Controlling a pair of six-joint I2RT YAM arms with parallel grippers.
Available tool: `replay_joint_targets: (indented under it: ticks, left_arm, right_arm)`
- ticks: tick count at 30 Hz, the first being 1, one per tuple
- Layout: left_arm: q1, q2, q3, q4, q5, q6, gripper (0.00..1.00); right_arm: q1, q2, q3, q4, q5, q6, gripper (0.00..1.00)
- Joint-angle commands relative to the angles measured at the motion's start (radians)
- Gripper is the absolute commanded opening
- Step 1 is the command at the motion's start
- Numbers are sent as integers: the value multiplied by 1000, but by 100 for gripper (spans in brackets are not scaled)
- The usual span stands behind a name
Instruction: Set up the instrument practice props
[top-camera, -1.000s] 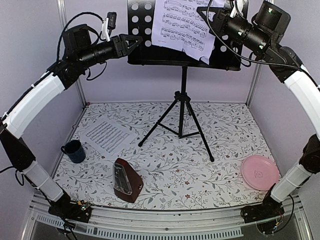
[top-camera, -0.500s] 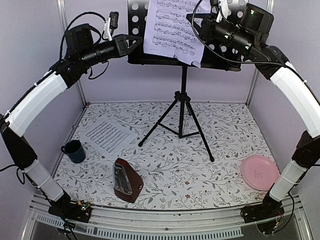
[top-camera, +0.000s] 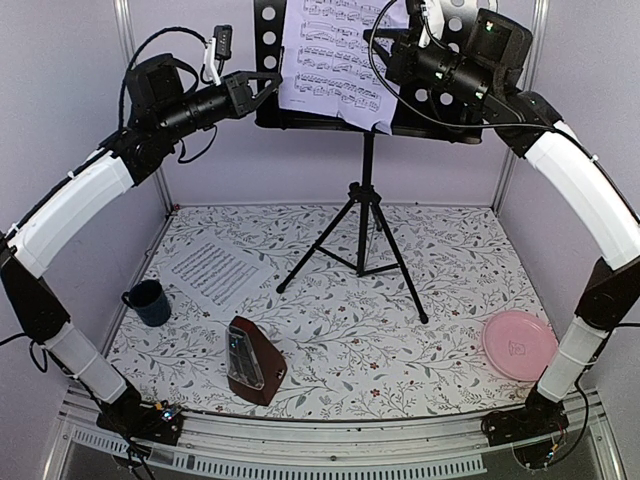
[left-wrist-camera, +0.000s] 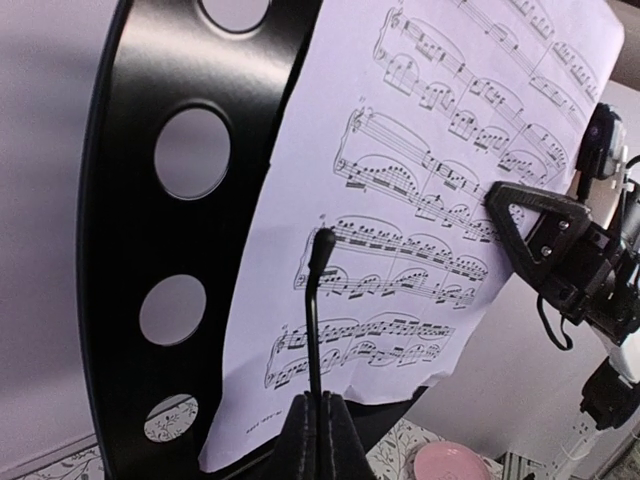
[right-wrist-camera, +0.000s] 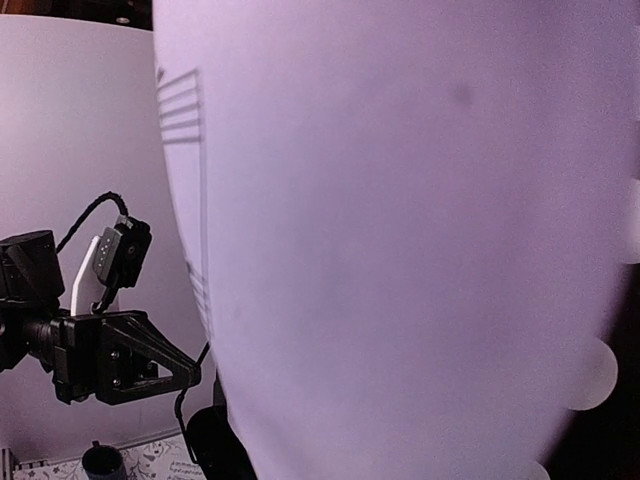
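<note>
The black tripod music stand (top-camera: 368, 200) stands at the back, its perforated desk (left-wrist-camera: 130, 250) up high. One sheet of printed music (top-camera: 335, 60) hangs in front of the desk, with my right gripper (top-camera: 378, 42) shut on its right edge. That sheet (right-wrist-camera: 400, 250) fills the right wrist view and hides the fingers there. My left gripper (left-wrist-camera: 322, 400) is shut on the stand's thin black page-holder wire (left-wrist-camera: 313, 320), which crosses the sheet (left-wrist-camera: 430, 200). A second sheet (top-camera: 213, 273) lies flat at the left. The dark-red metronome (top-camera: 252, 362) stands near the front.
A dark blue mug (top-camera: 149, 301) sits at the table's left edge. A pink plate (top-camera: 519, 344) lies front right. The stand's tripod legs (top-camera: 400, 270) spread over the middle of the floral table. Both arms arch high, level with the desk.
My right gripper has carried the sheet leftward across the desk. My left gripper has closed from half open onto the thin wire.
</note>
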Motion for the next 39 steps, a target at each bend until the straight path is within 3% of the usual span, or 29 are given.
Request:
replay_joint_targets:
  ticks: [1,17,28,39]
  left_arm:
    - [8,-28,-17,43,21,42,0]
    - [0,-6,2,23,63,65,0]
    - [-3,11,10,18,69,67,0]
    - [-6,18,14,16,66,68,0]
  right_arm:
    - [-7,28,31,50,-29,-35,0]
    - [-7,136,142,41,-175,-198,0]
    - [-8,165,172,31,-189,-324,0]
    - [-8,206,194,53,-221,-311,0]
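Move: The right hand already pinches the sheet music, whose middle is about 4 cm to its left and a centimetre ahead. The stand's thin page rod, already gripped by the left hand, lies some 13 cm left, 1 cm ahead and 7 cm below the right hand. From the left hand, the sheet's middle is about 10 cm right, 2 cm ahead and 7 cm higher; the rod is between its fingers. The right hand carries its pinched sheet about 5 cm left, behind the rod the left hand still holds. ##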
